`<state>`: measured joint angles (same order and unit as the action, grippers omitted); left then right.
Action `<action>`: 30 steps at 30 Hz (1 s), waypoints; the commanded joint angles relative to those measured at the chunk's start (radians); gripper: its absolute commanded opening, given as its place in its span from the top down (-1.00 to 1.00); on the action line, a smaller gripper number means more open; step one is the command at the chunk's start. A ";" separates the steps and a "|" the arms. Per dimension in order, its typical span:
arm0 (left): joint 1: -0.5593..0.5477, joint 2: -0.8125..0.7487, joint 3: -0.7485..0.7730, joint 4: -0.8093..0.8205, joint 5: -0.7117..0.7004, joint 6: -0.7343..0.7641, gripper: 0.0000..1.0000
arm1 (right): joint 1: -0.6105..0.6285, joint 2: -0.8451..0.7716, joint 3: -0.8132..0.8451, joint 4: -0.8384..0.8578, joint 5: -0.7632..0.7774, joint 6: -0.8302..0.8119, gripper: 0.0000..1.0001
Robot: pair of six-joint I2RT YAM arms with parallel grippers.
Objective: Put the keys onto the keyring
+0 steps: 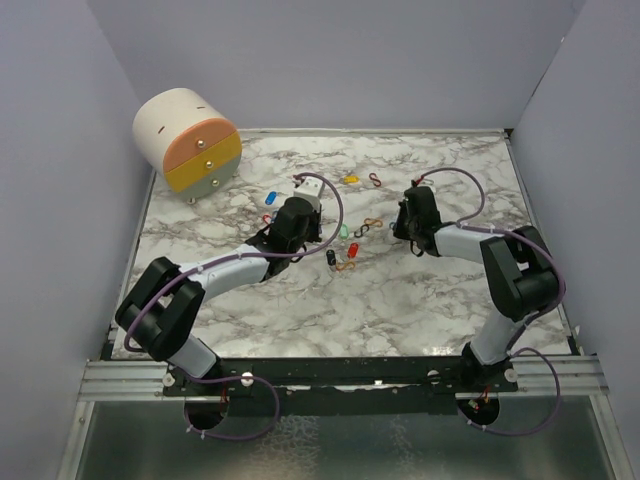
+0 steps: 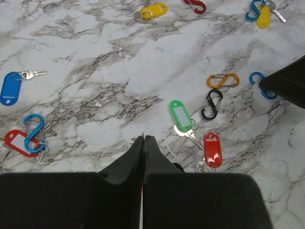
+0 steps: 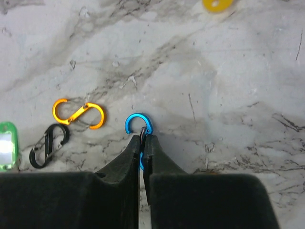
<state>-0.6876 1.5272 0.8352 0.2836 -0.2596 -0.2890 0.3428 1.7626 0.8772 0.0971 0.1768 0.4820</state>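
Observation:
Several keys with plastic tags lie on the marble: a green one (image 2: 181,114), a red one (image 2: 212,149), a blue one (image 2: 9,88) and a yellow one (image 2: 153,10). Another red tag (image 2: 14,141) hangs on a blue S-clip (image 2: 33,132). My right gripper (image 3: 143,138) is shut on a blue S-shaped keyring (image 3: 138,125), whose top loop sticks out past the fingertips. My left gripper (image 2: 143,137) is shut just left of the green key, well above the table; I see nothing held in it. In the top view the left gripper (image 1: 312,235) and right gripper (image 1: 402,227) face each other across the keys.
An orange S-clip (image 3: 78,113) and a black one (image 3: 48,145) lie left of the right gripper. A red clip (image 2: 195,5) and a yellow tag on a blue clip (image 2: 263,16) lie farther off. A round drawer unit (image 1: 187,140) stands at the back left. Walls enclose the table.

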 commanded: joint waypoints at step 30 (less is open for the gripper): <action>-0.156 0.217 0.176 0.076 0.030 0.017 1.00 | 0.105 -0.300 -0.196 0.219 -0.288 -0.013 0.99</action>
<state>-0.8398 1.7378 0.9874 0.3290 -0.2165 -0.2787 0.4339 1.4960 0.6960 0.2859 -0.0875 0.4564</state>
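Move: The blue carabiner sits in the right fingers just at the table, about 21 cm right of, 5 cm ahead of and 11 cm below the left hand; the left hand's blue-tagged key is thus some 21 cm left, 5 cm back and 11 cm up from the right hand. From the right hand, the orange carabiner lies about 6 cm left and 2 ahead, the black carabiner 9 left and 1 back, the green tag 13 left and 1 back, all a centimetre lower. The blue carabiner, still pinched in the shut right fingers, goes a few centimetres back, then left and up, about 7 cm each, towards the key, while the right wrist turns some 20 degrees counter-clockwise and its fingers tip up a little. The blue-tagged key, kept in the shut left fingers, comes about 9 cm right and 2 cm down to meet it, that wrist turning about 10 degrees clockwise. ##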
